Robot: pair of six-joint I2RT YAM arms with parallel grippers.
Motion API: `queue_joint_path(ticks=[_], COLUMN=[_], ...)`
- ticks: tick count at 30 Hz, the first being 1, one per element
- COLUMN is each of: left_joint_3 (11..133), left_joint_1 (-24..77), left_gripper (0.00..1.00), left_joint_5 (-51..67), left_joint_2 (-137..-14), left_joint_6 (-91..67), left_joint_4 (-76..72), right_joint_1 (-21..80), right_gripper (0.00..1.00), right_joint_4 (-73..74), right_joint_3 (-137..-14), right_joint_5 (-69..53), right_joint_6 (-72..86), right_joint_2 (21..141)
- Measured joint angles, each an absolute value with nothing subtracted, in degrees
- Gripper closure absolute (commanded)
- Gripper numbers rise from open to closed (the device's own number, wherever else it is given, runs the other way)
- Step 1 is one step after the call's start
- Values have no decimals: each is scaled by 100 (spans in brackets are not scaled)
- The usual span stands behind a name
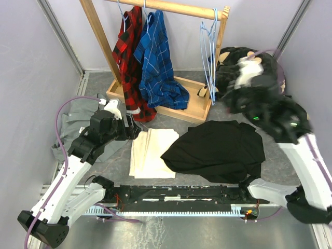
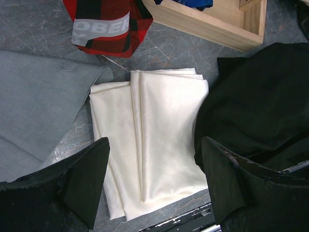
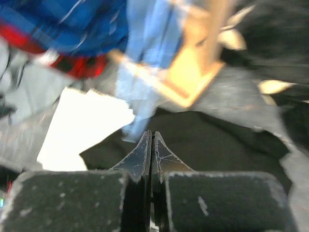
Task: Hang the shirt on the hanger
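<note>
The black shirt (image 1: 218,150) lies crumpled on the table right of centre, and also shows in the left wrist view (image 2: 260,96) and the right wrist view (image 3: 217,140). Several light-blue wire hangers (image 1: 209,62) hang at the right end of the wooden rack's rod. My right gripper (image 1: 228,101) is shut just right of their lower ends, above the shirt's far edge. In its motion-blurred wrist view, a hanger (image 3: 140,72) streaks down to just left of the closed tips (image 3: 151,134). My left gripper (image 2: 154,179) is open and empty over a cream cloth (image 2: 159,140).
The wooden rack (image 1: 98,36) with its base tray (image 1: 193,111) holds a red plaid shirt (image 1: 127,57) and a blue plaid shirt (image 1: 155,57). A grey shirt (image 1: 78,119) lies at the left. A black blanket with cream motifs (image 1: 236,59) is heaped at the back right.
</note>
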State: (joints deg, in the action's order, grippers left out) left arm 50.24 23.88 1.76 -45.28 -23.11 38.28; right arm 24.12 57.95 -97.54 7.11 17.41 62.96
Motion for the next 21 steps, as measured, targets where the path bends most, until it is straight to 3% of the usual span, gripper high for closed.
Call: queue_joint_path(ticks=[2,4,8,9,12,17,21], left_joint_3=[5024,5024,5022,5022,5022,5022,5022], left_joint_1=[2388,2388,2388,2388,2388,2388,2388], left_gripper=[17,17,17,17,17,17,17], left_joint_5=[158,148,113,108,84,51,51], left_joint_2=[-4528,-4525,-4493,-4480,-4447,-4447,-4475], left_joint_6=[-2314,-2327,-2403,-2423,-2438,-2438,-2438], left_joint_4=[3822,3820,3820,3817,3822,3820,3822], right_joint_1=[3688,4486,5214,5225,5199,4687,3367], right_gripper=[100,93,49,39,23,11,4], right_joint_4=[5428,5085,4598,4582,4574,4845,5052], right_joint_3=[-9144,-8702,-7701,-7522,-7085,-6879,-6580], right_joint_5=[1070,1223,1649,1813,2519,3509,3601], right_joint_6=[1905,2027,2443,2567,2891,3288,3328], right_joint_2=[6482,6792,7131,7085,6779,6145,5872])
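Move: The right hand is empty and shut, high up; the middle of the black shirt lies roughly 38 cm below it, about 6 cm back and 6 cm left. The blue hangers hang some 12 cm ahead and 7 cm left, near hand height. The dark blanket is around 23 cm ahead and 13 cm right, the cream cloth 33 cm left and 6 cm back. From the left hand, the shirt is about 36 cm right, 3 cm back and 21 cm lower. The right hand swoops some 15 cm left and down, then back right over the black shirt, opening wide. ##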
